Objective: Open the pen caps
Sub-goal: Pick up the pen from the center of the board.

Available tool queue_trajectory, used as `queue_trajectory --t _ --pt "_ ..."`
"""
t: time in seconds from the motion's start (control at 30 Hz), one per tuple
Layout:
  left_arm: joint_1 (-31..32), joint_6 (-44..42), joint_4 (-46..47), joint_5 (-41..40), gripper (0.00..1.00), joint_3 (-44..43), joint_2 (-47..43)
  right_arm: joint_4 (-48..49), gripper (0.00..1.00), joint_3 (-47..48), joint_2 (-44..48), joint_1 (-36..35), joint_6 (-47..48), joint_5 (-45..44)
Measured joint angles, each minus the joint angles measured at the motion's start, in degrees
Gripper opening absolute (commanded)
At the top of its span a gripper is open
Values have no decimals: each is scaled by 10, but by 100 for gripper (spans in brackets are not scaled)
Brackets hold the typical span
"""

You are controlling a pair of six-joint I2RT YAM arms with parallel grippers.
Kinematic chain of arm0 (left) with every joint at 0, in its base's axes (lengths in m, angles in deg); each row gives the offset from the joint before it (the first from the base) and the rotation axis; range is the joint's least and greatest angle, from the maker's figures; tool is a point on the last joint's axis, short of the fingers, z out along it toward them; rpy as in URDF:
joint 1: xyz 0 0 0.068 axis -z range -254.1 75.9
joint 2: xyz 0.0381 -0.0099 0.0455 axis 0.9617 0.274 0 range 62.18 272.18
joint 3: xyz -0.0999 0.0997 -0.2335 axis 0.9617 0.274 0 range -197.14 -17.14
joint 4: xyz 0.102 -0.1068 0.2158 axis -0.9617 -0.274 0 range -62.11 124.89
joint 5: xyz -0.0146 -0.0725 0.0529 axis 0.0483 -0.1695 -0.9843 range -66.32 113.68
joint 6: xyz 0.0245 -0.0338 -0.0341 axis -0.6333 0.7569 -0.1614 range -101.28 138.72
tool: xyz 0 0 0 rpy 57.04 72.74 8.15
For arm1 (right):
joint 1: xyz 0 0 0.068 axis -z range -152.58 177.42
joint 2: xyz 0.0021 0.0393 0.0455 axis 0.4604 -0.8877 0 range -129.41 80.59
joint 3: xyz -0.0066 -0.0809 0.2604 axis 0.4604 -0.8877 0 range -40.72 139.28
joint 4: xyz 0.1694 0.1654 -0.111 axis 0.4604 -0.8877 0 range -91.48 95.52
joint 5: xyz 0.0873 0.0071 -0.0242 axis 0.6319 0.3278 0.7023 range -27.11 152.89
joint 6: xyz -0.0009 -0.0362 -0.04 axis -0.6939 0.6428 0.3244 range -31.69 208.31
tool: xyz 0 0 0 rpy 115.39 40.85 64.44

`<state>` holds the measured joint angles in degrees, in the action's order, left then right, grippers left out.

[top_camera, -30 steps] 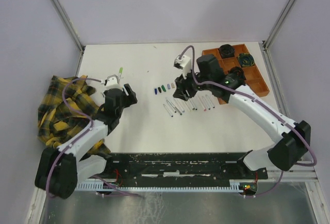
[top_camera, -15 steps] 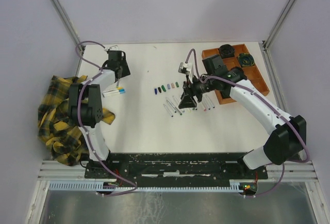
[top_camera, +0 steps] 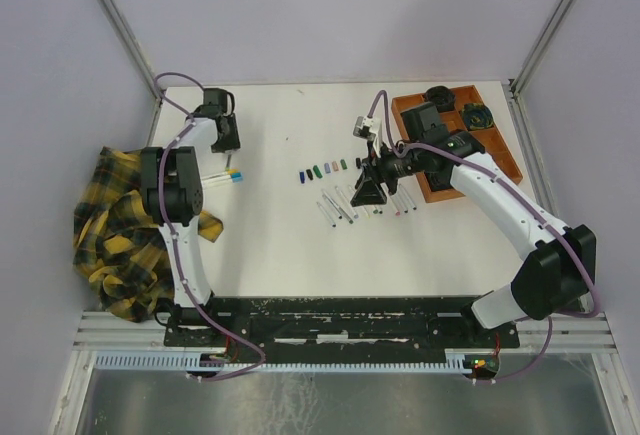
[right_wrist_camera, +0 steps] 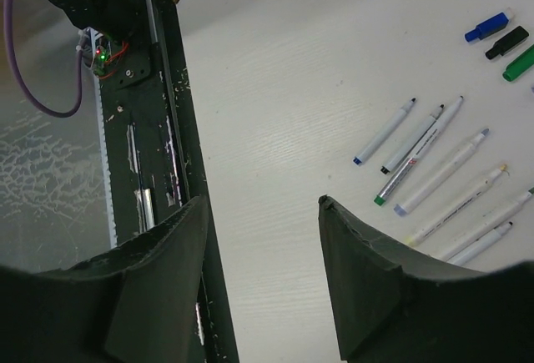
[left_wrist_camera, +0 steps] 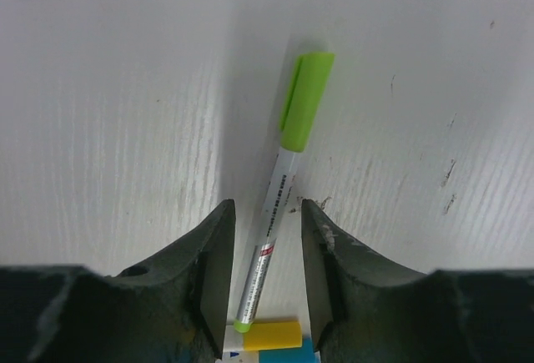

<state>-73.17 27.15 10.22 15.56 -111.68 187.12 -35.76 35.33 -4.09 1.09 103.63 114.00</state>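
A lime-green capped pen [left_wrist_camera: 279, 204] lies on the white table, its cap [left_wrist_camera: 306, 100] pointing away. My left gripper [left_wrist_camera: 267, 206] straddles the barrel, open, with a gap on both sides. Just behind the jaws lie a yellow-capped pen [left_wrist_camera: 271, 335] and a blue one. From above, my left gripper [top_camera: 224, 145] is at the far left, next to these pens [top_camera: 224, 178]. Loose pen caps [top_camera: 322, 170] form a row mid-table: blue [right_wrist_camera: 486, 26], black [right_wrist_camera: 506, 42], green [right_wrist_camera: 519, 63]. My right gripper [top_camera: 366, 193] hangs open and empty over the uncapped barrels [right_wrist_camera: 425, 158].
A yellow plaid cloth [top_camera: 120, 225] is bunched at the left edge. An orange tray [top_camera: 497, 160] with black round objects stands at the far right. The black rail [right_wrist_camera: 146, 129] at the near table edge shows in the right wrist view.
My left arm moved a little farther out on the left and came down over the green pen, jaws narrowing. My right gripper tipped down over the barrels and opened a little.
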Motion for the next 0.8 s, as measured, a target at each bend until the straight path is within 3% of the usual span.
queue_trajectory --t 0.37,0.57,0.8 --pt "0 -22 -45 22 27 -33 18 0 62 0 0 5 0 13" --pt "0 -23 -58 25 26 -46 26 0 61 0 0 9 -1 19" --pt "0 -23 -63 29 11 -50 30 0 61 0 2 13 -5 27"
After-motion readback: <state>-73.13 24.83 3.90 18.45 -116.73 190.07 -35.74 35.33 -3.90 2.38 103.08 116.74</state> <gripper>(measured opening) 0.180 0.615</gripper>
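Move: The green-capped pen lies just under my left hand, between its open fingers: its middle is about 1 cm ahead, roughly 1 cm below and hardly off to the side, the cap pointing forward. Behind it lie two pens side to side, their middles some 3 cm to my left: the yellow-capped one about 9 cm back, the blue-capped one about 12 cm back. From my right hand the green-capped pen is some 42 cm left, 21 cm forward and 21 cm down. I close my left fingers from about half open until both tips pinch the green-capped pen's white barrel near its middle. Meanwhile the hand only settles, under 1 cm down and to the right, tipping about 5 degrees back towards straight down and turning a touch clockwise. ##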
